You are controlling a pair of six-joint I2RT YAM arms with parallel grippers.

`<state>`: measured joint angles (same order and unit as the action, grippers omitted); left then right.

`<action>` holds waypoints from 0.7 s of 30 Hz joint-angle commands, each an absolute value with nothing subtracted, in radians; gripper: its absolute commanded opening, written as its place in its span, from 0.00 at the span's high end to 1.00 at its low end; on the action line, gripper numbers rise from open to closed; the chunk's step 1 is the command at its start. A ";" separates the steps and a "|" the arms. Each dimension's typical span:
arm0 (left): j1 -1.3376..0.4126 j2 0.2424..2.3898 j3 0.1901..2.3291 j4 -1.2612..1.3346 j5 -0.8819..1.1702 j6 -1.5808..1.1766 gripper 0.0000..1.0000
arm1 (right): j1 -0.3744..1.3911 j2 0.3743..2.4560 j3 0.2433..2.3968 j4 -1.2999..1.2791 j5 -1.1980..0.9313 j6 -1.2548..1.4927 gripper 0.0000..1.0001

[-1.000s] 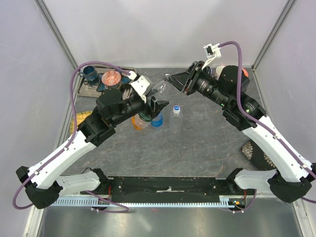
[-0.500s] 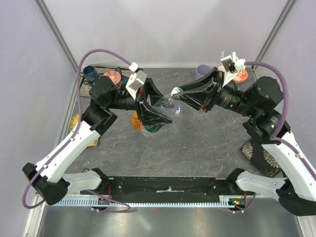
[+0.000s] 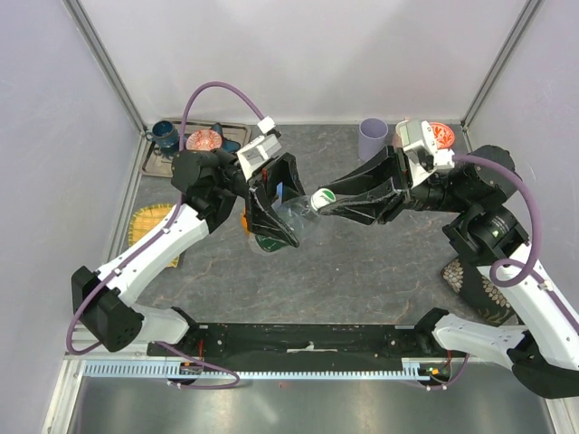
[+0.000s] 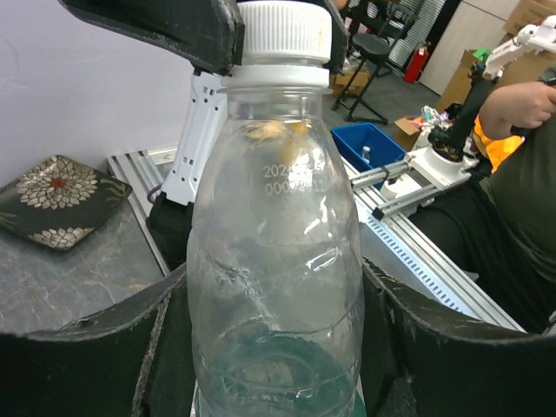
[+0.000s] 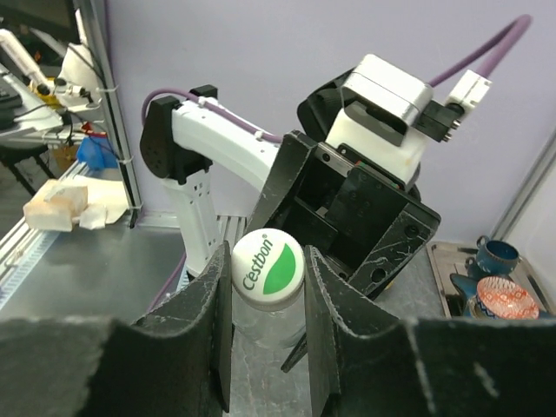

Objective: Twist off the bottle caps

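A clear bottle [image 4: 278,261] hangs tilted in the air over the table's middle. My left gripper [image 4: 278,356] is shut on its lower body, one finger on each side. The white cap [image 5: 268,268], printed with a green logo, sits between my right gripper's fingers [image 5: 205,313]; the right gripper [image 5: 268,287] is shut on the cap. From above, the left gripper [image 3: 276,215] and right gripper [image 3: 324,201] meet nose to nose, with the bottle [image 3: 297,211] between them. An orange bottle [image 3: 246,220] and a blue one [image 3: 280,192] stand mostly hidden behind the left gripper.
A lilac cup [image 3: 373,138] and a red bowl [image 3: 441,134] stand at the back right. A tray at the back left holds a blue cup [image 3: 165,134] and a patterned bowl [image 3: 204,141]. A patterned plate [image 3: 475,282] lies at the right, a yellow mat [image 3: 149,223] at the left.
Both grippers have come toward the near middle of the table with the clear bottle between them. The left wrist has swung round. The right gripper now reaches in from the right.
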<state>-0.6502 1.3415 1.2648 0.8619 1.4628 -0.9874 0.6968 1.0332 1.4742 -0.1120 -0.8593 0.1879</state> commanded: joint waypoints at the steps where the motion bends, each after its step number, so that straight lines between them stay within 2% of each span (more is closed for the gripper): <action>1: -0.643 1.350 1.278 1.023 1.420 -1.129 0.80 | 0.709 1.058 1.442 -0.192 -1.061 0.126 1.00; 5: -0.641 1.333 1.264 0.991 1.420 -1.079 0.81 | 0.710 1.072 1.427 -0.192 -1.060 0.144 1.00; 7: -0.634 1.313 1.264 0.863 1.413 -0.969 0.81 | 0.710 1.069 1.431 -0.190 -1.002 0.170 0.99; 8: -0.632 1.302 1.266 0.801 1.398 -0.924 0.82 | 0.710 1.059 1.434 -0.190 -0.968 0.181 0.81; 10: -0.626 1.273 1.270 0.607 1.379 -0.770 0.82 | 0.710 1.045 1.454 -0.190 -0.896 0.228 0.55; 11: -0.626 1.263 1.282 0.530 1.349 -0.708 0.82 | 0.710 1.037 1.466 -0.190 -0.794 0.257 0.40; 12: -0.624 1.252 1.290 0.452 1.324 -0.640 0.82 | 0.709 1.034 1.480 -0.190 -0.766 0.274 0.31; 13: -0.624 1.238 1.298 0.285 1.293 -0.508 0.82 | 0.709 1.032 1.503 -0.189 -0.727 0.290 0.25; 17: -0.624 1.197 1.308 0.123 1.136 -0.356 0.82 | 0.710 1.026 1.569 -0.245 -0.548 0.336 0.06; 21: -0.627 1.187 1.312 0.058 1.023 -0.308 0.81 | 0.709 1.054 1.646 -0.310 -0.407 0.362 0.02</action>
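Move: The bottle's white-and-green cap is pinched right at the right hand's fingertips, roughly 48 cm above the table. From the left hand, which grips the bottle's body, the cap lies about 8 cm up, 5 cm to the right and 3 cm ahead. On the table, the blue bottle stands some 19 cm ahead of the right hand, 6 cm left and 37 cm below; the orange bottle about 16 cm ahead, 13 cm left and 39 cm below. Sinking together by barely a centimetre, the two hands then go forward about 3.5 cm, the left keeping its grip on the bottle body while turning some 15 degrees counter-clockwise. Partway through, the right hand springs from its narrow pinch to nearly wide open and lets go of the cap, rolling about 15 degrees around its finger line as the open fingers stay to either side of the cap. ##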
